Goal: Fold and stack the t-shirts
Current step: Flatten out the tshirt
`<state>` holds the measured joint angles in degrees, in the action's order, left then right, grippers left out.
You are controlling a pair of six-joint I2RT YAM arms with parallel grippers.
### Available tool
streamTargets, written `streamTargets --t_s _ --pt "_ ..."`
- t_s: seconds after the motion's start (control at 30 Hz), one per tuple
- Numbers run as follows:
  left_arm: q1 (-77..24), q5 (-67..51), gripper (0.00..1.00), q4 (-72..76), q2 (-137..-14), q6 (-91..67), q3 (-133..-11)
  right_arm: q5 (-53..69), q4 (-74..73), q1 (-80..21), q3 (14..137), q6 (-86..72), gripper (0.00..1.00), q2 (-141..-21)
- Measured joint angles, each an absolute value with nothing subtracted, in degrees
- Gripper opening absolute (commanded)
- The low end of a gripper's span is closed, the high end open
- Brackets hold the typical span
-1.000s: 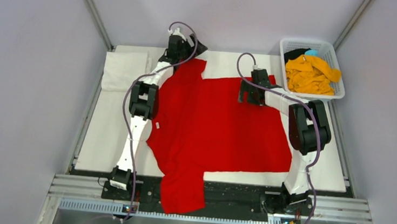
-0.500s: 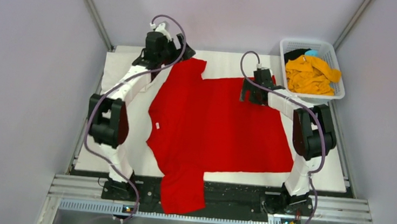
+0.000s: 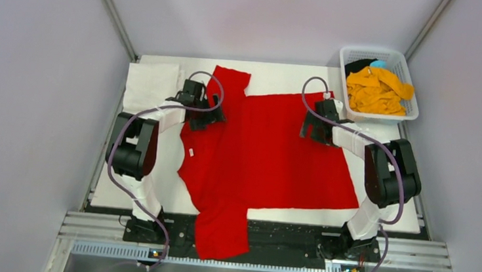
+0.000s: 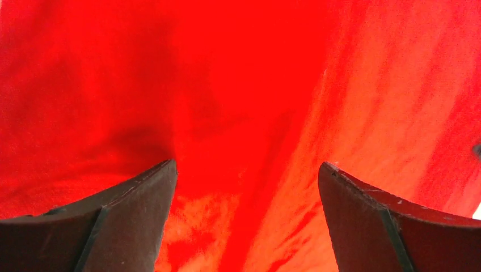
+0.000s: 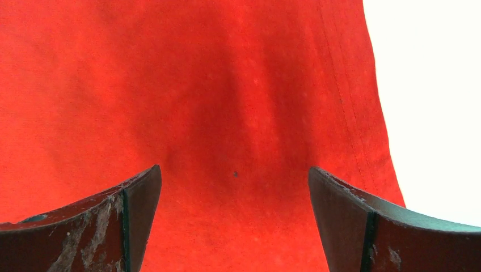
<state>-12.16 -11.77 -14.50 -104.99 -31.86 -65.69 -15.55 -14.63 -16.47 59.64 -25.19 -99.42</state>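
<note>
A bright red t-shirt [image 3: 269, 155] lies spread flat across the white table, one sleeve hanging over the near edge and the other pointing to the back. My left gripper [image 3: 202, 115] hovers open over the shirt's left part; in the left wrist view its fingers [image 4: 136, 215] straddle wrinkled red cloth [image 4: 249, 113]. Open as well, my right gripper [image 3: 312, 130] is above the shirt's far right corner, with the hem [image 5: 351, 113] and bare table to its right. A folded white t-shirt [image 3: 149, 83] rests at the back left. An orange-yellow t-shirt [image 3: 375, 90] and a black one [image 3: 359, 65] lie in the basket.
The white lattice basket [image 3: 407, 71] stands at the back right corner of the table pad. Something small and blue [image 3: 378, 64] shows inside it. Metal rails [image 3: 255, 239] run along the near edge, and grey walls close in on both sides.
The left arm swung back from beyond the shirt's far sleeve and came down over the shirt's left part. The right gripper shifted slightly right and nearer over the shirt's corner. Both stayed open.
</note>
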Motion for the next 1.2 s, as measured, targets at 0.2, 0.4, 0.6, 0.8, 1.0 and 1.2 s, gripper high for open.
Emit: streamTargets --t_s 0.2,0.4,0.6,0.8,1.0,1.2 --pt "-12.14 -9.23 0.99 -17.45 -109.16 -31.75 -72.36 -16.03 -14.79 -15.64 57.36 -26.48 0.99 -99.42" --pt "-11.75 -4.84 0.99 -23.86 -116.01 -31.03 -83.15 -16.08 -14.72 -15.22 58.08 -27.07 0.99 -100.03" --pt "-9.98 -4.64 0.99 -28.82 -123.09 -29.80 -94.39 -16.03 -14.63 -15.09 62.50 -27.09 0.99 -103.74" --pt "-7.84 -5.76 0.99 -32.53 -130.72 -28.49 -106.94 -16.03 -14.74 -14.94 67.92 -26.96 0.99 -108.03" --pt "-6.22 -8.75 0.99 -33.52 -137.14 -27.73 -117.40 -15.99 -14.74 -14.48 73.32 -26.63 0.99 -111.96" --pt "-5.76 -10.63 0.99 -33.47 -140.25 -27.00 -122.74 -14.76 -15.73 -13.85 77.14 -25.93 0.99 -113.67"
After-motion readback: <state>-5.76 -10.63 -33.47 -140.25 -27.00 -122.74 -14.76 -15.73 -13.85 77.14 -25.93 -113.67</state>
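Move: My open left fingertips are down at the red t-shirt's left part; its middle lies about 27 cm right and 14 cm back from them. From that hand, the white neck label is some 18 cm back and 7 cm left, the far sleeve 18 cm ahead and 10 cm right, the near sleeve 57 cm back and 12 cm right. From my right hand, barely above the cloth, the shirt's middle is 26 cm left and 11 cm back, the basket 25 cm ahead and 28 cm right. I keep both grippers wide open and push the shirt out over the table: my left hand slides level about 18 cm forward, drifting slightly left past the white cloth, fingertips on the fabric. My right hand first settles a centimetre down and back onto the shirt, pauses, then pushes roughly 9 cm forward, staying low. ##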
